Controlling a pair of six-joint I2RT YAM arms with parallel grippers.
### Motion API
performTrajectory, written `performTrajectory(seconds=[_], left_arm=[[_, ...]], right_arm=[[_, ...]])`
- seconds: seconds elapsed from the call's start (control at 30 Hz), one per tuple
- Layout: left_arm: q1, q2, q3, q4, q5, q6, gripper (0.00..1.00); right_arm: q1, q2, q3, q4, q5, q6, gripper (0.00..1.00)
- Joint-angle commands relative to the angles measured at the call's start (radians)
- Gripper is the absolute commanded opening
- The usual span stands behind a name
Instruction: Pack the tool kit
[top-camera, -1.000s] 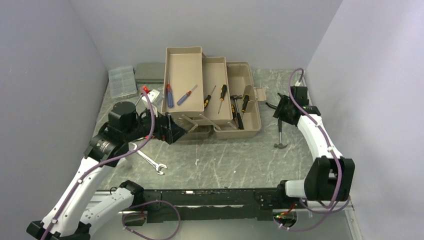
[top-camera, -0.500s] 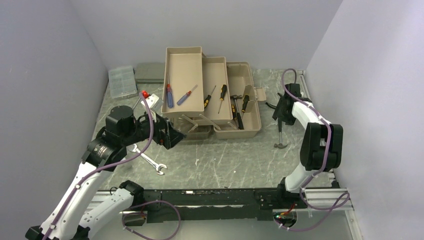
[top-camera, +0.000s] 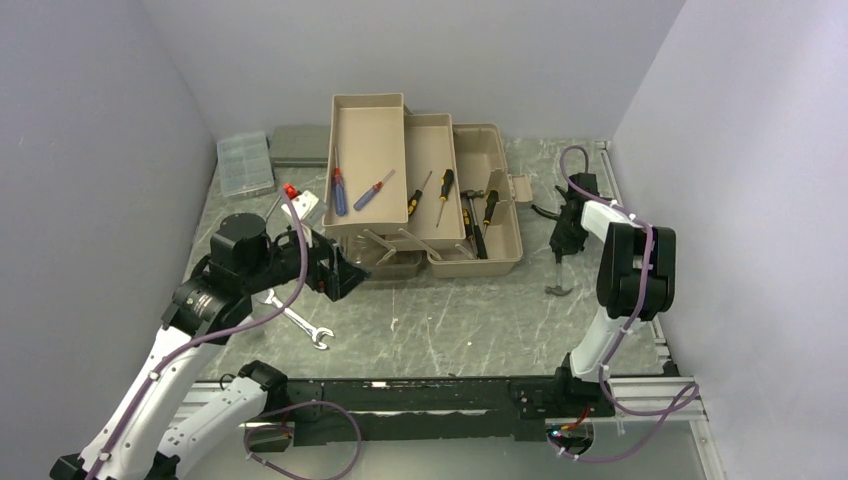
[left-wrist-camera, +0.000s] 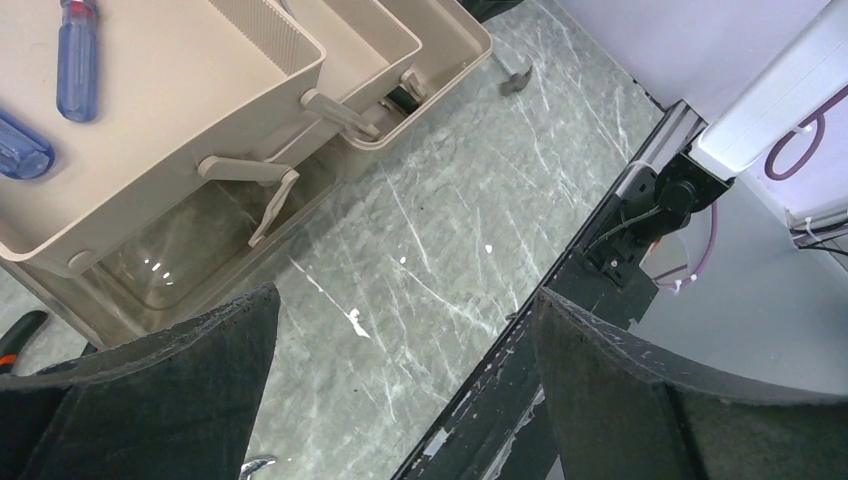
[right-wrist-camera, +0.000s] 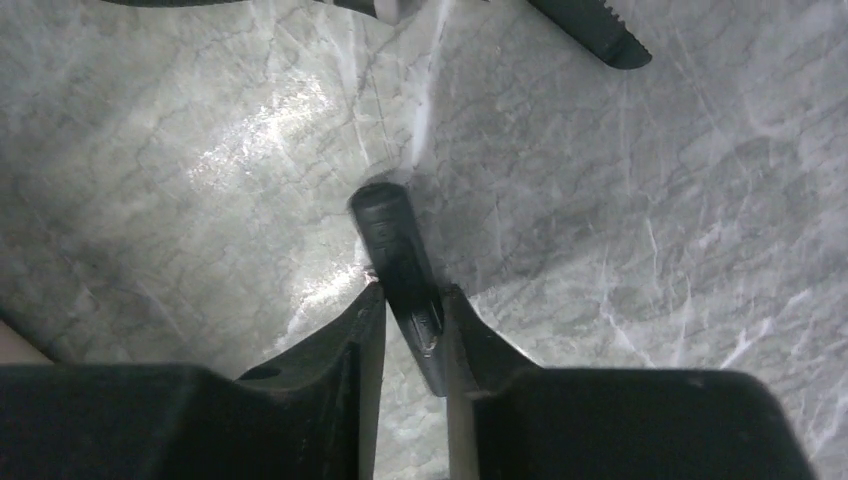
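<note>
The taupe toolbox (top-camera: 497, 250) stands open at the middle back, its fold-out trays (top-camera: 368, 120) spread to the left. Screwdrivers (top-camera: 339, 190) lie in the trays and more tools (top-camera: 472, 215) lie in the base. A small hammer (top-camera: 557, 289) lies on the table to the right of the box. My right gripper (top-camera: 566, 240) points straight down over its black handle (right-wrist-camera: 395, 240), with both fingers pressed against it. My left gripper (top-camera: 352, 276) hovers open at the box's front left corner (left-wrist-camera: 150, 270), nothing between its fingers (left-wrist-camera: 620, 360).
A steel wrench (top-camera: 300, 322) lies on the table in front of the left arm. A red-handled tool (top-camera: 290, 190) sits left of the trays. A clear organiser (top-camera: 245, 163) and a flat grey case (top-camera: 298, 145) are at the back left. Black pliers (top-camera: 545, 211) lie behind the right gripper.
The right arm folded inward and its gripper came down over the hammer's handle and closed on it. The left arm shifted only slightly.
</note>
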Motion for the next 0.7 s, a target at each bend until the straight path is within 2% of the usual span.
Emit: performTrajectory(seconds=[0.0,0.1,0.27,0.67], left_arm=[[0.003,-0.022,0.010,0.003,-0.012,0.029,0.97],[0.004,-0.021,0.016,-0.010,-0.021,0.034,0.97],[0.003,-0.022,0.025,-0.021,-0.045,0.040,0.97],[0.004,-0.014,0.026,-0.023,-0.038,0.033,0.97]], right_arm=[[-0.002,0.046,-0.003,0.030,-0.054,0.003,0.15],[-0.003,0.022,-0.018,0.043,-0.075,0.008,0.00],[-0.003,-0.102,-0.049,0.066,-0.141,0.016,0.00],[-0.008,-0.359,0.027,-0.078,-0.205,0.022,0.00]])
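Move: The right hand's half-open fingers already straddle the black hammer handle, its middle right at the fingertips, with the hammer head about 10 cm straight back. Black pliers lie some 10 cm ahead and a centimetre or so to the right; the toolbox's lowest bin is about 12 cm ahead, 18 cm to the left and a few centimetres higher. From the left hand the handle lies roughly 18 cm ahead, 45 cm to the right and 29 cm below. The right fingers close the rest of the way and pinch the hammer handle near its middle, the hand staying low over the table and edging forward less than a centimetre before easing back. Keeping that grip, the hand then lifts the hammer almost straight up by about 9 cm, drifting some 3 cm left towards the toolbox, while the wrist tips the fingertips forward by roughly 15 degrees and rolls a little, left side up. ##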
